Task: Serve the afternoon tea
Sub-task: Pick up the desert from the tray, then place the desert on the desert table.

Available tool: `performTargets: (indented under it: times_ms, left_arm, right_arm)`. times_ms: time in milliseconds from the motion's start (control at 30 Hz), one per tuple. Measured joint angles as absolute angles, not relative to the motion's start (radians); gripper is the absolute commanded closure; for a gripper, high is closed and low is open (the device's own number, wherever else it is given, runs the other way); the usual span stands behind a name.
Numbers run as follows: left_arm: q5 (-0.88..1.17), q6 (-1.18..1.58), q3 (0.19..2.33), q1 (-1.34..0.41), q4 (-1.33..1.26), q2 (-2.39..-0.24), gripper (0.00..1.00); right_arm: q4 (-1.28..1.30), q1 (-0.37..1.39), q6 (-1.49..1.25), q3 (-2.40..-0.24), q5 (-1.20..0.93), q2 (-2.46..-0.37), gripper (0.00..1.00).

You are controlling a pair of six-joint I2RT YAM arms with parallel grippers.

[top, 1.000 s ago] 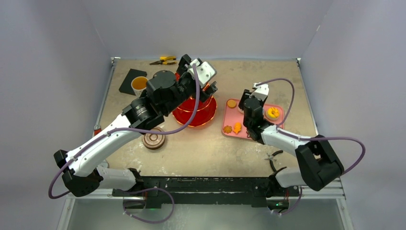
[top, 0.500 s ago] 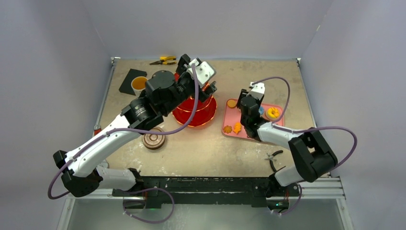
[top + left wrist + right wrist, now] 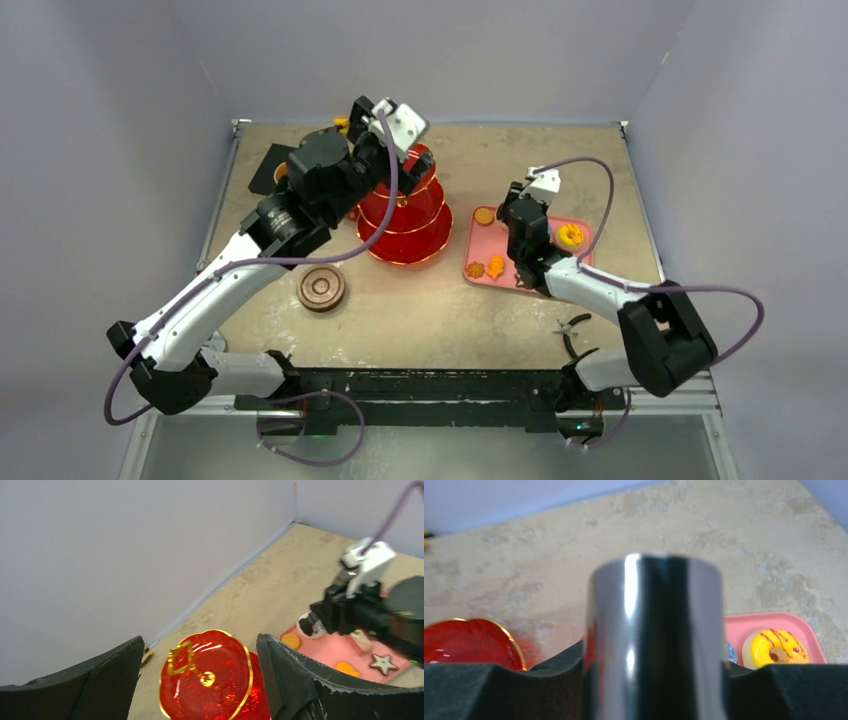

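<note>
The red three-tier stand with gold rims stands mid-table. My left gripper hovers above its top tier, open, with the gold handle beyond and below the gap and nothing touching the fingers. My right gripper is at the left end of the pink tray. Its jaws are shut on a shiny metal cylinder that fills the gap between the pads. A yellow doughnut, a round biscuit and orange pastries lie on the tray. A brown saucer sits front left.
A black mat lies at the back left, partly under my left arm. A yellow-handled tool lies by the back wall. A black hand tool rests near the right front edge. A star biscuit lies on the tray.
My left arm has shifted slightly back and to the left. My right gripper has narrowed onto the metal cylinder and barely shifted.
</note>
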State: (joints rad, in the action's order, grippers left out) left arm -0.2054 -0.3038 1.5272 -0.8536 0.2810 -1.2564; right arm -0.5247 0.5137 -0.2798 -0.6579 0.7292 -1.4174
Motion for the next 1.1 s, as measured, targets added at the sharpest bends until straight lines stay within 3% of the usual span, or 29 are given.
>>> performTargets:
  times_ms: [400, 667, 1100]
  left_arm:
    - [-0.194, -0.196, 1.629, -0.601, 0.377, -1.358, 0.19]
    - [-0.194, -0.185, 1.629, -0.554, 0.39, -1.361, 0.19]
    - [-0.189, -0.183, 1.629, -0.543, 0.392, -1.36, 0.19]
  right_arm:
    - [-0.485, 0.581, -0.277, -0.646, 0.612, -1.126, 0.68]
    - [-0.49, 0.727, -0.261, -0.69, 0.569, -1.297, 0.68]
    - [-0.636, 0.76, -0.253, -0.694, 0.504, -1.441, 0.67]
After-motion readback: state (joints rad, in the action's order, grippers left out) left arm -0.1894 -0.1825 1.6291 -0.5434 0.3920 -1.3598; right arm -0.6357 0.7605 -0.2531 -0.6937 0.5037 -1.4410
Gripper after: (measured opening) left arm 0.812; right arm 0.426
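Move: The right hand's tongs already pinch the chocolate-topped white donut, about 12 cm straight below it. The stand's bottom tier centres roughly 25 cm left of that hand, 2 cm back and 12 below. Some 14 cm below lie the round cookie, 6 cm left and 1 ahead, and the blue donut, 8 cm right and 2 back. From the left hand the tier is about 8 cm ahead, 5 right and 41 below. Right hand lifts the donut about 9 cm, swings 14 left, lowers towards the tier; left hand clears forward-left. ##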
